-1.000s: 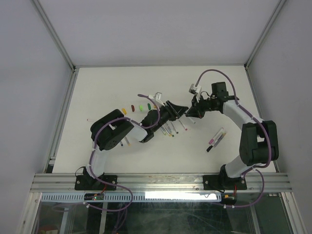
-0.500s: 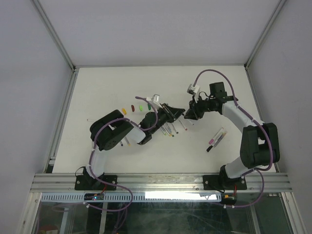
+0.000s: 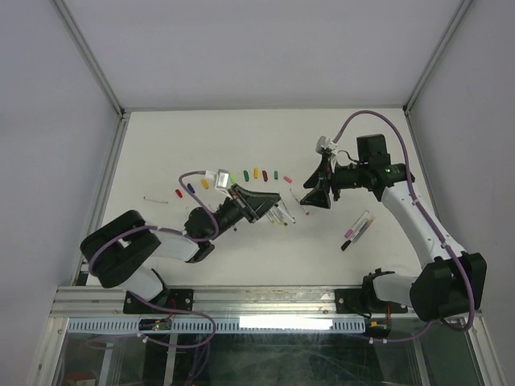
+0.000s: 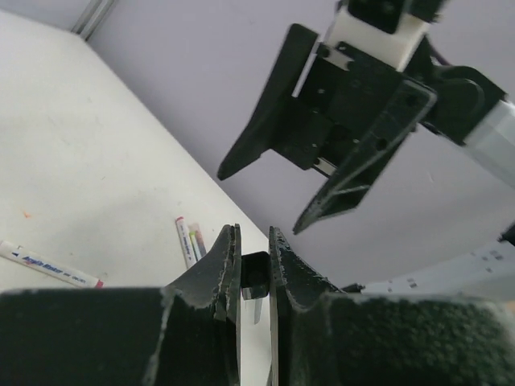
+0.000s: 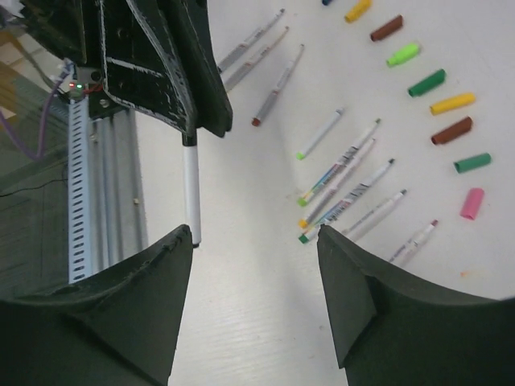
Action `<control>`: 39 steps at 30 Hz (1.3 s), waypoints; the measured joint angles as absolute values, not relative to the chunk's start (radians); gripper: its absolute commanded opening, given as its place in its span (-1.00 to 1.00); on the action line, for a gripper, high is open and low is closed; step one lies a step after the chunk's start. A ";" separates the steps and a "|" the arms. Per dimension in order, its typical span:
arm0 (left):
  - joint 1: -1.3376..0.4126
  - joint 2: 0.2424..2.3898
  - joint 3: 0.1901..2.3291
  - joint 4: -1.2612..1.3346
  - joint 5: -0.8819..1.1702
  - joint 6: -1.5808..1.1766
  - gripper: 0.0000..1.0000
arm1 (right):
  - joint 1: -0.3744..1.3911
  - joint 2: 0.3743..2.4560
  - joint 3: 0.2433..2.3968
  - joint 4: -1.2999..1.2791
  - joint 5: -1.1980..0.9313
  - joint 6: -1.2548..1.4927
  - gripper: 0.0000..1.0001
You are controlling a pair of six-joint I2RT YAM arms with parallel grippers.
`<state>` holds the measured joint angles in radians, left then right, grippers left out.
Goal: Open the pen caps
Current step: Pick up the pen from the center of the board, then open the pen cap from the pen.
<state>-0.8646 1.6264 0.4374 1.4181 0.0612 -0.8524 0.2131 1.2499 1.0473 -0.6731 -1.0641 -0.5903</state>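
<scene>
My left gripper (image 3: 272,201) (image 4: 254,241) is shut on a white pen (image 5: 191,193) by its black end (image 4: 256,273); the barrel hangs down from the jaws. Whether that black end is a cap I cannot tell. My right gripper (image 3: 309,195) (image 5: 256,233) stands open and empty, a short way right of the left one and facing it. Loose pen caps lie in a curved row behind both grippers: yellow (image 3: 204,183), green (image 3: 233,177), orange (image 3: 255,171), red (image 3: 275,174). The right wrist view also shows a maroon cap (image 5: 386,28) and a pink cap (image 5: 471,203).
Several uncapped pens (image 3: 282,214) (image 5: 346,169) lie fanned out under the grippers. Two or three capped pens (image 3: 358,225) lie to the right. One thin pen (image 3: 154,199) lies at the far left. The metal rail (image 3: 257,301) runs along the table's near edge.
The left gripper shut on the pen and drew back to the left with it. The right gripper opened, let go and rose. More caps show now.
</scene>
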 measured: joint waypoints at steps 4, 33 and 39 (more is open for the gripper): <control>-0.865 1.420 0.315 1.416 0.086 -0.789 -1.00 | 0.236 1.223 1.048 -0.687 -1.117 -0.570 0.34; -0.952 1.328 0.292 1.357 0.001 -0.648 -1.00 | 0.265 1.254 0.847 -0.466 -1.243 -0.393 0.40; -0.963 1.328 0.297 1.357 -0.024 -0.637 -1.00 | 0.276 1.258 0.847 -0.453 -1.242 -0.393 0.40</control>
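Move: The left hand still holds the black-capped pen, its white barrel reaching down and back, its middle about 5 cm below, 3 cm back and 2 cm right of that hand. From the open right hand, the barrel's middle is about 7 cm left, 4 cm back and 4 cm below. On the table some 18 cm below the right hand, a red-tipped pen lies 8 cm ahead and 1 cm left; the row of open pens, 5 cm ahead and 9 cm left. Both hands draw back about 5 cm and drift left, the left lifting its pen, the open right sinking. ##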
